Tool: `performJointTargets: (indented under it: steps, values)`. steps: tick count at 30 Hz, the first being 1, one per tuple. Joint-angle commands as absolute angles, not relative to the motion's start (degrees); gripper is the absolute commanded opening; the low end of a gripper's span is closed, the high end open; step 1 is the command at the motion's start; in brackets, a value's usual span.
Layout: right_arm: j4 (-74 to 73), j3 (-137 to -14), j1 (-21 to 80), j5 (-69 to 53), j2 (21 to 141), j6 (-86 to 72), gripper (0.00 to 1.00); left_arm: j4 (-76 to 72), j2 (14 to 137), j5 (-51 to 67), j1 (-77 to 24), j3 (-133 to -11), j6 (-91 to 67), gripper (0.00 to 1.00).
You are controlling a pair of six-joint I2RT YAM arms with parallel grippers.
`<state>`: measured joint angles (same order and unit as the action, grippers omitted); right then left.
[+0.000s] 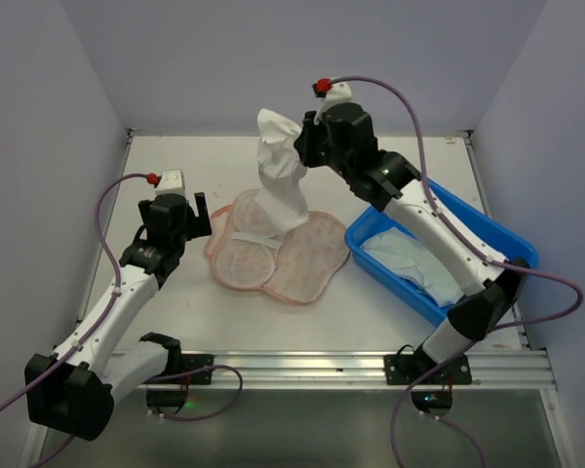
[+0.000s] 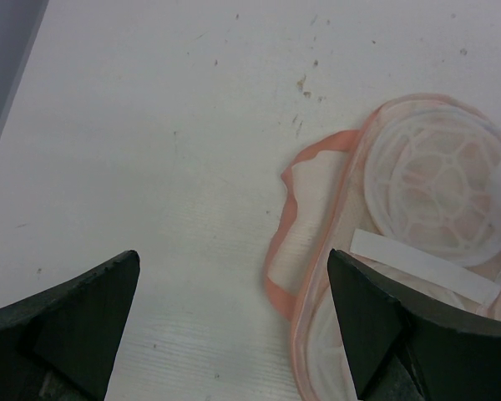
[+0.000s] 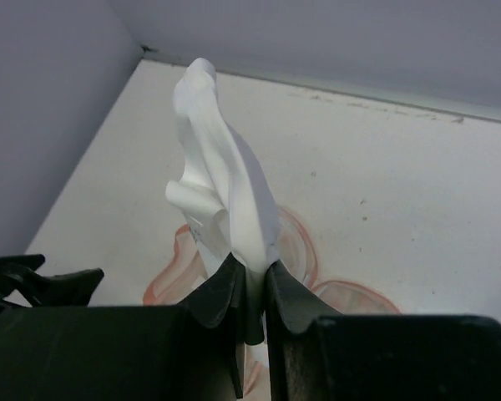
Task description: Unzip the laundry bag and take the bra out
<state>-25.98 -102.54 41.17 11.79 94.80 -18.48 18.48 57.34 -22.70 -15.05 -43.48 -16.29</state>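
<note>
The laundry bag (image 1: 312, 258) lies flat and opened out in the middle of the table, its pale pink mesh lining facing up. The white bra (image 1: 281, 180) hangs above it, pinched at the top by my right gripper (image 1: 298, 146), which is shut on it. The bra's lower end still reaches down to the bag. In the right wrist view the bra (image 3: 225, 184) rises from between my right gripper (image 3: 252, 266) and the bag (image 3: 163, 284) shows below. My left gripper (image 1: 200, 216) stands open just left of the bag; the left wrist view shows the left gripper (image 2: 234, 259) holding nothing, beside the bag's edge (image 2: 434, 180).
A blue plastic tub (image 1: 487, 239) stands at the right of the table with white fabric (image 1: 405, 258) inside, under my right arm. Purple walls close the table at the back and sides. A metal rail (image 1: 370, 366) runs along the near edge.
</note>
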Motion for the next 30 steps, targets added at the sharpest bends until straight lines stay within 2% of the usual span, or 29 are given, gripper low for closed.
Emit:
performJointTargets:
  steps: [1,11,16,22,30]
  values:
    - [-29.9,-106.5,38.9,18.5,87.0,-22.0,0.00,16.6,55.9,-24.5,-14.6,-43.3,-16.1,0.98]
    - [-40.2,-106.1,24.2,24.2,69.3,-25.0,0.00,16.5,55.7,-24.5,-14.6,-43.3,-16.2,0.98]
    - [-43.3,-105.7,19.8,32.9,62.7,-21.8,0.00,16.5,56.1,-24.3,-14.6,-43.3,-16.2,0.98]
    - [-43.7,-96.5,15.6,42.7,57.7,-21.6,0.00,16.4,56.7,-23.8,-14.6,-43.4,-16.3,0.98]
    - [-38.0,-80.5,9.8,37.3,57.2,-31.5,0.00,16.7,56.9,-23.2,-14.6,-43.5,-16.3,0.98]
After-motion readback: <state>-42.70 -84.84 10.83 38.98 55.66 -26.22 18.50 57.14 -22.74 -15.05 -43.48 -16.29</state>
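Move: Some 38 cm to the right of the right hand, 13 cm back and 30 cm below, is the middle of the blue bin, where the held white cloth is being taken. The pale cloth already inside lies roughly 31 cm right, 11 cm back and 33 cm down. The opened laundry bag is about 6 cm back, 5 cm left and 32 cm down. From the left hand the bin is around 66 cm right, 6 cm back and 12 cm below. Sweeping fast some 36 cm to the right, the right hand carries the pinched white cloth away from the laundry bag to above the blue bin. It draws back about 12 cm on the way, climbs some 17 cm and then sinks about 11 cm near the end. The wrist swings nearly 60 degrees clockwise; the fingers stay shut on the cloth. ##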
